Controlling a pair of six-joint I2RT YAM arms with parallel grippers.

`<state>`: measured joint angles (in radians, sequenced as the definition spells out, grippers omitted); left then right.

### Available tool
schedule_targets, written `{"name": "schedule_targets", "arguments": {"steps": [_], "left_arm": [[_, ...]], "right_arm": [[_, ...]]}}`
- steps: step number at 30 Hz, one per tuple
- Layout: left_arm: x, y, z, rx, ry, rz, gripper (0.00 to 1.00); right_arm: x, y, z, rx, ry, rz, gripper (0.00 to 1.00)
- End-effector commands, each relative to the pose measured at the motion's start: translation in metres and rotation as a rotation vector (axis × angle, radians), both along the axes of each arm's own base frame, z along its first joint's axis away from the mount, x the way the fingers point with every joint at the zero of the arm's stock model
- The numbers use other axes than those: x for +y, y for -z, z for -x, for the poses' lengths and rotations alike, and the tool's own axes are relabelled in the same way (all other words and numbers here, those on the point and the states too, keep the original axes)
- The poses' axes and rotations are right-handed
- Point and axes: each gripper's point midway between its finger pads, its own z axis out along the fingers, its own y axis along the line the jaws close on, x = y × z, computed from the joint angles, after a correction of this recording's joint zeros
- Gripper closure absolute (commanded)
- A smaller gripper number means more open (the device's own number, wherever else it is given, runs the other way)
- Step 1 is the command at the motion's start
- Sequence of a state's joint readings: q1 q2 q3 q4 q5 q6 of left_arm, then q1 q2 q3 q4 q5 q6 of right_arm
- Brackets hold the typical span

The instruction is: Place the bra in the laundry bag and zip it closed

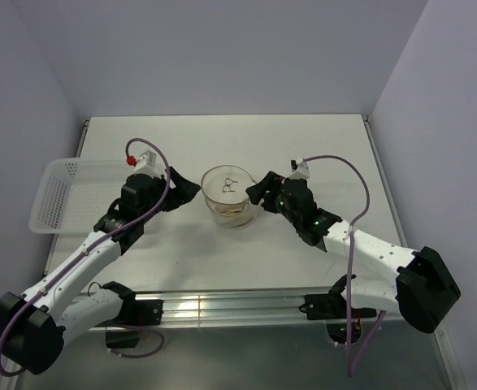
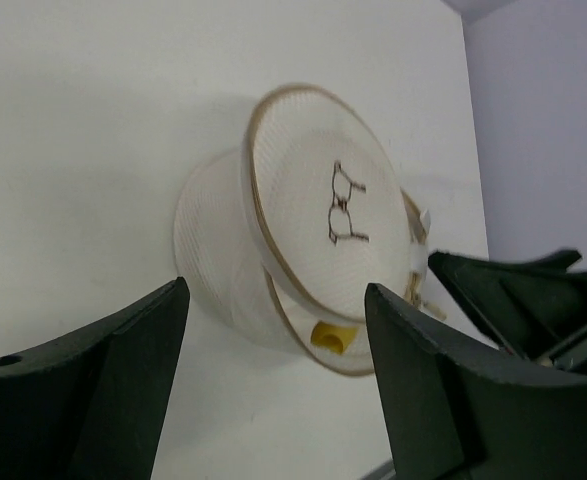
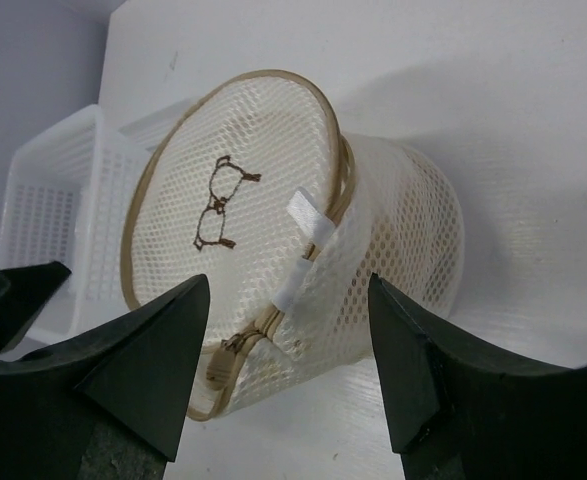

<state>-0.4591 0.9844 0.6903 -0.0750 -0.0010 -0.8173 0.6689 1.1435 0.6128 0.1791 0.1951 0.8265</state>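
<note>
The laundry bag [image 1: 230, 195], a round white mesh drum with a tan zipper rim, stands mid-table with its lid tilted up. A dark glasses mark shows on the lid [image 2: 345, 205]. Through a gap under the lid's edge a bit of the mustard-yellow bra [image 2: 331, 336] shows inside the bag. The tan zipper pull [image 3: 218, 365] hangs at the rim's lower edge. My left gripper [image 1: 191, 192] [image 2: 276, 300] is open just left of the bag, holding nothing. My right gripper [image 1: 254, 192] [image 3: 288, 300] is open just right of it, facing the zipper, also holding nothing.
A white perforated plastic basket [image 1: 59, 191] [image 3: 53, 210] sits at the table's left edge, behind the left arm. Grey walls close in the back and both sides. In each wrist view the other gripper's dark fingers [image 2: 513, 290] [image 3: 13, 295] show beyond the bag.
</note>
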Motion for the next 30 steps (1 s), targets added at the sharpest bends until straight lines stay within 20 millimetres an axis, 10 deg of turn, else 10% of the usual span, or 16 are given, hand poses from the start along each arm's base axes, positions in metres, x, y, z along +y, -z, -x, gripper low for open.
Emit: {"name": "schedule_targets", "arguments": {"steps": [1,7,23,30], "left_arm": [[-0.035,0.014,0.028,0.066,0.167,0.091,0.24],[-0.077,0.008,0.039,0.078,0.295,0.154,0.27],[-0.103,0.031,0.041,0.130,0.329,0.151,0.41],[-0.095,0.039,0.033,0.107,0.283,0.104,0.86]], "right_arm": [[0.002,-0.006,-0.009,-0.012,0.021,-0.017,0.29],[0.004,0.000,-0.009,0.005,0.015,-0.015,0.37],[0.012,0.000,-0.009,-0.017,-0.027,-0.028,0.50],[0.012,-0.009,-0.004,-0.090,-0.049,-0.078,0.89]]}}
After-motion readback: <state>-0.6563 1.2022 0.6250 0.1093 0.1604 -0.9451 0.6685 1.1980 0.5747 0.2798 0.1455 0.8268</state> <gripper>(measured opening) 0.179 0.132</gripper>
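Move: From the left hand, the near-left corner of the laundry bag's opening, where the tan lid edge meets the bag rim, lies about 4 cm back, 9 cm right and 6 cm below; the lid's middle is some 2 cm ahead, 12 cm right and 3 cm below. The yellow bra shows about 4 cm back, 14 cm right and 10 cm down. For the right hand, the rim seam just below the white tag is level fore and aft, 1 cm left and 2 cm below; the zip pull sits 3 cm back, 2 cm left and 3 cm down. Rightward, down and back goes the left hand, about 9 cm right, quick at first and then easing, turning some 15 degrees clockwise and tipping down towards the bag's near-left corner, where its fingers close and pinch the edge. The right hand sinks only 2 cm, stays by the tagged side and shuts its fingers on the rim seam. ##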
